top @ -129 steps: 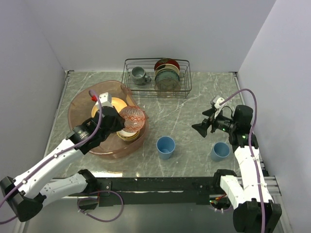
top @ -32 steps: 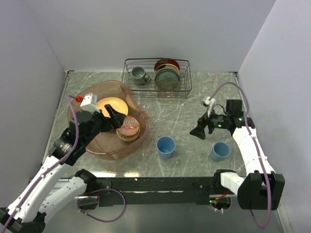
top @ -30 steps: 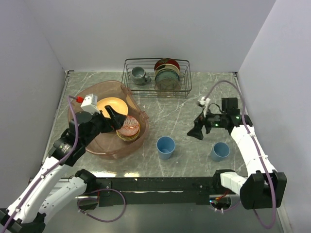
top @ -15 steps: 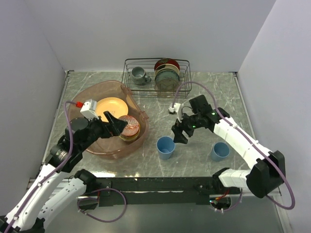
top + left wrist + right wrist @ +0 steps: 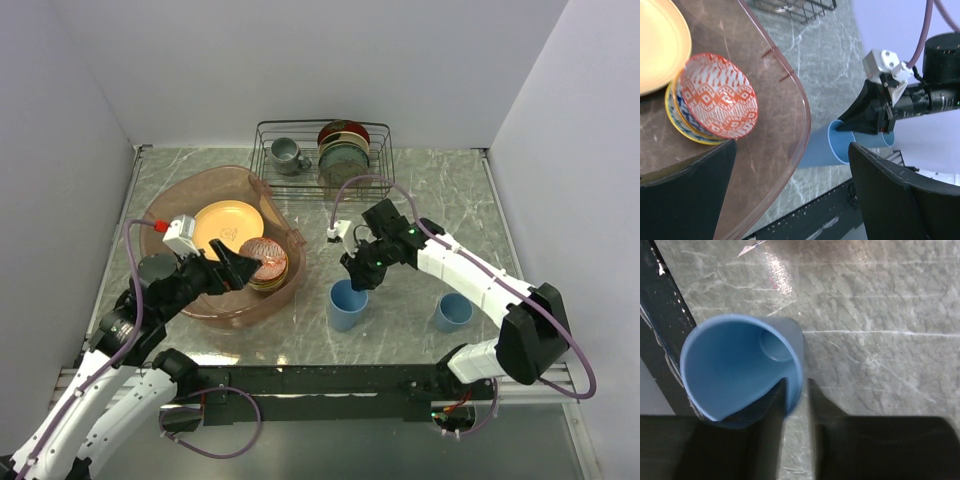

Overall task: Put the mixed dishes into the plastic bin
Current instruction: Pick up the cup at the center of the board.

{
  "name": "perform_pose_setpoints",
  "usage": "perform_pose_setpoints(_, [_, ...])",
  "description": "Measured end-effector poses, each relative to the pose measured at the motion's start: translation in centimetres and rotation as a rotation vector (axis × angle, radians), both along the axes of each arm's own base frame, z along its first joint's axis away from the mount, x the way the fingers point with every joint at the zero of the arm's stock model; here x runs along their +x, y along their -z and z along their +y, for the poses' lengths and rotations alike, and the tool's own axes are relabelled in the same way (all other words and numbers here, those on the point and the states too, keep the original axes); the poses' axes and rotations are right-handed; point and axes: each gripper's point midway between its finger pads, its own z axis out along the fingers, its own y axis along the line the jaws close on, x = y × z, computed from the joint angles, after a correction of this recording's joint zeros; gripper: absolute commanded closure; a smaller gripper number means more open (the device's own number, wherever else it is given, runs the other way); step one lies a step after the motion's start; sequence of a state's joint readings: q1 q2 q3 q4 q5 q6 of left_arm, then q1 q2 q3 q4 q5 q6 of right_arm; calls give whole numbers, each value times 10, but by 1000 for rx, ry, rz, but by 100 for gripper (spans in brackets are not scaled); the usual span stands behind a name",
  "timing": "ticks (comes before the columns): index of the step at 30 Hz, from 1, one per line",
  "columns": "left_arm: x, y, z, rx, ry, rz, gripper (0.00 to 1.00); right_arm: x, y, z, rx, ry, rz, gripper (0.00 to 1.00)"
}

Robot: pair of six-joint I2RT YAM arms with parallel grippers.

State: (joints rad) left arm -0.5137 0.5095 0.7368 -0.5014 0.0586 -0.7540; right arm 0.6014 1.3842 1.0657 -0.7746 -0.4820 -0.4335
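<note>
A light-blue cup stands on the marble table, just right of the plastic bin. My right gripper is shut on its far rim. In the right wrist view one finger is inside the cup and the other outside, with the gripper pinching the wall. A second light-blue cup stands further right. The bin holds a yellow-orange plate and a red-patterned bowl on a stack of dishes. My left gripper hangs open over the bin's near right side, holding nothing.
At the back, a black wire rack holds a grey mug and upright dark plates. Grey walls close in the table on the left, right and far sides. A black rail runs along the near edge.
My right arm swung left from the right side to the middle cup and its jaws closed on the rim. My left gripper drew back towards the near side of the bin and opened.
</note>
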Motion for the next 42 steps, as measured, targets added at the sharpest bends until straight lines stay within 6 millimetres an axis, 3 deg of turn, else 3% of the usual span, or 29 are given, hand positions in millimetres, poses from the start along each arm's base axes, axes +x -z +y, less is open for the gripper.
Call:
perform_pose_setpoints(4, [-5, 9, -8, -16, 43, 32, 1, 0, 1, -1, -16, -2, -10, 94])
perform_pose_setpoints(7, [-8, 13, -16, -39, 85, 53, 1, 1, 2, -1, -22, -1, -15, 100])
perform_pose_setpoints(14, [-13, 28, -41, -104, 195, 143, 1, 2, -3, -4, -26, 1, -39, 100])
perform_pose_setpoints(23, [-32, 51, -88, -53, 321, 252, 1, 16, -37, -25, 39, 90, -148, 100])
perform_pose_setpoints(29, [-39, 37, -138, 8, 371, 261, 1, 26, -54, -43, 79, 172, -210, 100])
perform_pose_setpoints(33, [-33, 29, -172, 46, 352, 263, 1, 28, -57, -57, 100, 230, -233, 100])
perform_pose_setpoints(42, [-15, 29, -217, 154, 238, 275, 1, 26, -69, -70, 162, 295, -284, 100])
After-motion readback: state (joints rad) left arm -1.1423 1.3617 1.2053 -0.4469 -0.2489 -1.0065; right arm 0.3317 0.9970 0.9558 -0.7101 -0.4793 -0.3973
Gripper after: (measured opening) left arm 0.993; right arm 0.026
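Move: The blue cup at the center stands under the right fingers, one inside and one outside its far rim, its middle some 4 cm back, 2 cm left and 5 cm below that hand. The second blue cup is about 22 cm to the right hand's right and 4 cm back. From the left hand the center cup lies roughly 22 cm right, 3 cm back and 18 cm lower; the bowl stack is 7 cm ahead and 3 cm right. Shut the right fingers on the cup's far rim, then raise the cup about 7 cm while drawing it equally far to the right and a little forward, turning the wrist slightly clockwise. Meanwhile bring the wide-open left gripper down and then sweep it some 22 cm right, from over the bin towards the cup, its wrist tipping down. ##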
